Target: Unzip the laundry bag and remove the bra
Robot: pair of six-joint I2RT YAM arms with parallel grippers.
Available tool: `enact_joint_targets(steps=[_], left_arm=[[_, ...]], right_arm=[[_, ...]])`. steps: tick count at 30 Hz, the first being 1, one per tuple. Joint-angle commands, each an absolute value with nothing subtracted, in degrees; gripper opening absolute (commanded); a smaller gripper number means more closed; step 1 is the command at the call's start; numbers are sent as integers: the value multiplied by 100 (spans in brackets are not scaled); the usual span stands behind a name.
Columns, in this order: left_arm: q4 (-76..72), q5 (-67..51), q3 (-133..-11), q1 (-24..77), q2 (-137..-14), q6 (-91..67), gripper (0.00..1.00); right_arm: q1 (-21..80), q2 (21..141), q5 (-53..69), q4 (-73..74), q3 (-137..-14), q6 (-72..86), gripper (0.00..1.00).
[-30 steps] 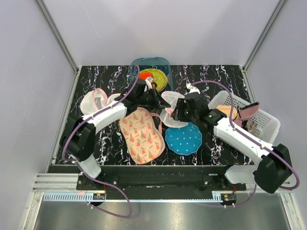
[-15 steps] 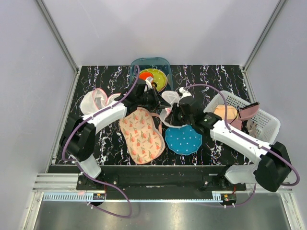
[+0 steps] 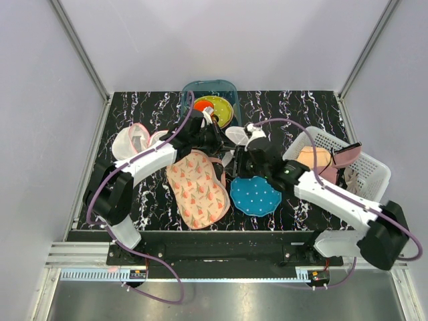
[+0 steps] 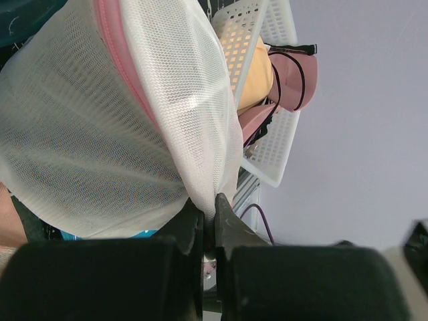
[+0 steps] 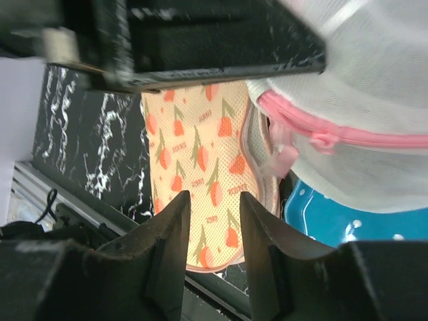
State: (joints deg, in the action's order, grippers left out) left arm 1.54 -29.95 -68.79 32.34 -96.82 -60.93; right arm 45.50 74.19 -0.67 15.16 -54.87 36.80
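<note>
The laundry bag [image 4: 100, 134], a white mesh pouch with pink zip trim [image 4: 124, 67], hangs lifted at mid-table [image 3: 235, 136]. My left gripper [image 4: 212, 200] is shut on a fold of its mesh at the lower edge; from above it sits left of the bag [image 3: 219, 142]. My right gripper [image 5: 212, 197] is open with nothing between its fingers. It is just below and left of the bag's pink zip [image 5: 348, 139] and a pink tab [image 5: 286, 159], and above the floral fabric. From above it is at the bag's near side [image 3: 239, 162]. The bra is hidden.
A pink floral-print fabric piece [image 3: 197, 187] and a blue white-dotted round mat [image 3: 255, 194] lie under the bag. A white basket [image 3: 364, 177] with peach and pink cloths stands at right. A teal bin [image 3: 210, 90] is at the back, a white-pink cloth [image 3: 134, 140] at left.
My right arm has swung left and in under the near side of the bag. The left arm has kept still with the mesh in its jaws.
</note>
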Motion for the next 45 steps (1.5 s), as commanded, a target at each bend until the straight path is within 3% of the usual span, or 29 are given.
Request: enact_joint_targets(steps=[1, 7, 20, 39, 45], left_arm=[[-246, -3085, -6952, 3208, -9483, -6135, 0], [-281, -3085, -6943, 3208, -9448, -6144, 0], [-255, -3094, -6926, 3208, -9413, -6126, 0], [-325, -3155, -6934, 3208, -9483, -6144, 0], [-334, -3155, -6926, 3208, -9492, -6152, 0]], right_arm=[[4562, 6541, -983, 1757, -5862, 3270, 42], [4413, 6485, -1907, 1950, -5774, 3181, 41], [4236, 7550, -1257, 1916, -5994, 3419, 47], [4228, 7462, -1881, 1767, -6170, 3182, 36], [4219, 7190, -2047, 1679, -6073, 3182, 5]])
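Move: Ahead and to the right of the right hand, about 4 cm out and 5 cm over at nearly its height, sits the pink zipper pull; the laundry bag's middle is some 8 cm ahead and 6 cm right, slightly lower. The blue plate lies about 10 cm back, 10 cm right and 15 cm below, the floral bag some 12 cm back, 16 cm left and 15 cm down. From the left hand, the pull is roughly 6 cm back, 3 cm right and 3 cm lower. Swinging up some 7 cm while going forward and right, the half-open right hand then sinks about 8 cm and eases forward and slightly up to the zipper pull, ending about 5 cm forward and 5 cm right of its start. Its wrist turns clockwise some 15 degrees; late on, the fingers close nearly shut and pinch the pull. The left hand holds still, keeping its grip on the bag. ##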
